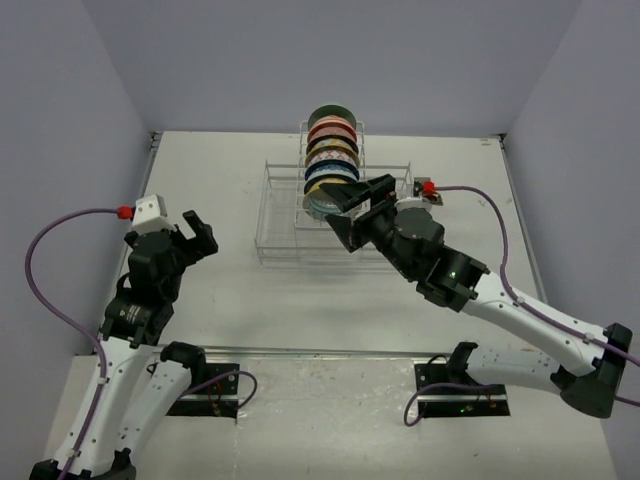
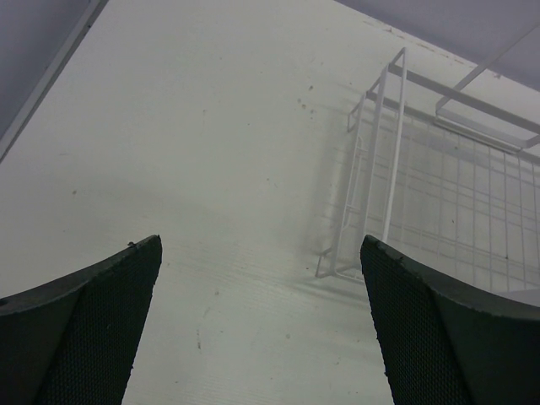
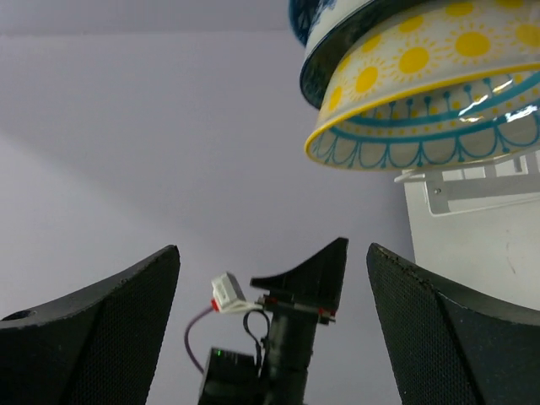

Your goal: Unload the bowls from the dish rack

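Note:
Several patterned bowls (image 1: pixel 331 150) stand on edge in a row in the white wire dish rack (image 1: pixel 283 215) at the table's middle. My right gripper (image 1: pixel 350 212) is open beside the nearest bowl (image 1: pixel 322 198), which has a yellow rim. In the right wrist view this sun-patterned bowl (image 3: pixel 422 93) sits up and to the right of my right gripper (image 3: pixel 272 253), outside the jaws, with a dark blue bowl (image 3: pixel 337 25) behind it. My left gripper (image 1: pixel 195 235) is open over bare table left of the rack. Its wrist view shows my left gripper (image 2: pixel 261 245) holding nothing and the rack's corner (image 2: pixel 380 169).
A small side caddy (image 1: pixel 415 185) hangs on the rack's right end, just behind my right wrist. Grey walls enclose the table on three sides. The left arm (image 3: pixel 287 337) shows in the distance in the right wrist view.

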Motion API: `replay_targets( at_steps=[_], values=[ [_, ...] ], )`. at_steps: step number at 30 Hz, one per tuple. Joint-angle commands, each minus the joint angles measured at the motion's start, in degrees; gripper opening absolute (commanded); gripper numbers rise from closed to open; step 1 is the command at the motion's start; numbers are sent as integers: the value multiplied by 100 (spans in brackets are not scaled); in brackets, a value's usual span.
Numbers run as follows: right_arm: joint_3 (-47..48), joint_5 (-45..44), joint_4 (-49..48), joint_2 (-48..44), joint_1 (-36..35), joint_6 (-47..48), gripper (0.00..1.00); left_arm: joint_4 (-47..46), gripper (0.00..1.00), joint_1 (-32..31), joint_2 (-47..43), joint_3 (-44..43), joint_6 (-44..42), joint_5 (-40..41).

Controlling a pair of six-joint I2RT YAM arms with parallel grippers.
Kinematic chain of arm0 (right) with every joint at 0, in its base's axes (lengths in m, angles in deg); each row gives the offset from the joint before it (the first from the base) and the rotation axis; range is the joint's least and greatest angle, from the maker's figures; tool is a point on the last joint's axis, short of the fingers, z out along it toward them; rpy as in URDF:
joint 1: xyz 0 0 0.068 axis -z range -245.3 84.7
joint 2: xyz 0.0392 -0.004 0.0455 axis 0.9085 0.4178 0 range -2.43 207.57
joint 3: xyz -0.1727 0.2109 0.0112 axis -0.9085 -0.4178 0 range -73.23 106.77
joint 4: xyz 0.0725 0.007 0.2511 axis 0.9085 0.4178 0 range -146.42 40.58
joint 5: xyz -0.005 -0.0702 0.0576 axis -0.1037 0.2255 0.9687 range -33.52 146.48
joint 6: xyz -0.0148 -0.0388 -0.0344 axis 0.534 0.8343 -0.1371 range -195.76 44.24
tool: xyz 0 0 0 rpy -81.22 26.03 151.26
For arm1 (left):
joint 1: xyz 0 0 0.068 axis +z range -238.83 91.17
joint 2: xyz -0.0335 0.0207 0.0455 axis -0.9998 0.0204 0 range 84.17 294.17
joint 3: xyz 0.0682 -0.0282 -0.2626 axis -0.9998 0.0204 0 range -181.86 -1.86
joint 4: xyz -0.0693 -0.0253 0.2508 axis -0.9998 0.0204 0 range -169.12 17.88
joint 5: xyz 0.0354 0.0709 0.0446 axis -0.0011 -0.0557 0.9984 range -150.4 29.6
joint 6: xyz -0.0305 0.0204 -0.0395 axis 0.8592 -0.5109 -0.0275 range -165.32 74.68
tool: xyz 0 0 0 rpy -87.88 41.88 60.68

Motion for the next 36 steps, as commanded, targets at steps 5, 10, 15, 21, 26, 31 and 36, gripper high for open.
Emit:
replay_targets(
  at_steps=[5, 10, 15, 21, 26, 31, 36],
  values=[
    [758, -2245, 1183, 648, -186, -1125, 77, -318, 100, -13, -201, 76, -97, -216],
    [856, -2912, 1544, 841, -177, -1406, 62, -336, 100, -39, -245, 76, -132, -304],
    [864, -3064, 1553, 938, -63, -1485, 49, -353, 100, -74, -280, 94, -150, -313],
    [1031, -2940, 1440, 1166, 16, -1529, 49, -371, 100, -83, -262, 85, -176, -339],
    [1181, -2897, 1342, 1447, 34, -1635, 47, -389, 100, -83, -254, 85, -185, -348],
    [1093, -2826, 1061, 1483, 34, -1731, 32, -380, 100, -83, -227, 85, -202, -366],
    [1119, -2852, 1166, 1518, 34, -1881, 25, -406, 100, -83, -192, 94, -238, -419]
  ],
)
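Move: The right hand, open, has the yellow sun-patterned bowl's middle about 8 cm ahead, roughly level sideways, some 9 cm below. The blue floral bowl stands about 3 cm beyond that bowl, and the red-patterned one about 6 cm beyond it, both at much the same height. From the left hand the yellow bowl lies about 7 cm ahead, 27 cm to the right and slightly above. Right hand reaches about 8 cm forward, sinking, turning clockwise some 30 degrees, fingers closing around the yellow bowl's upper rim. ##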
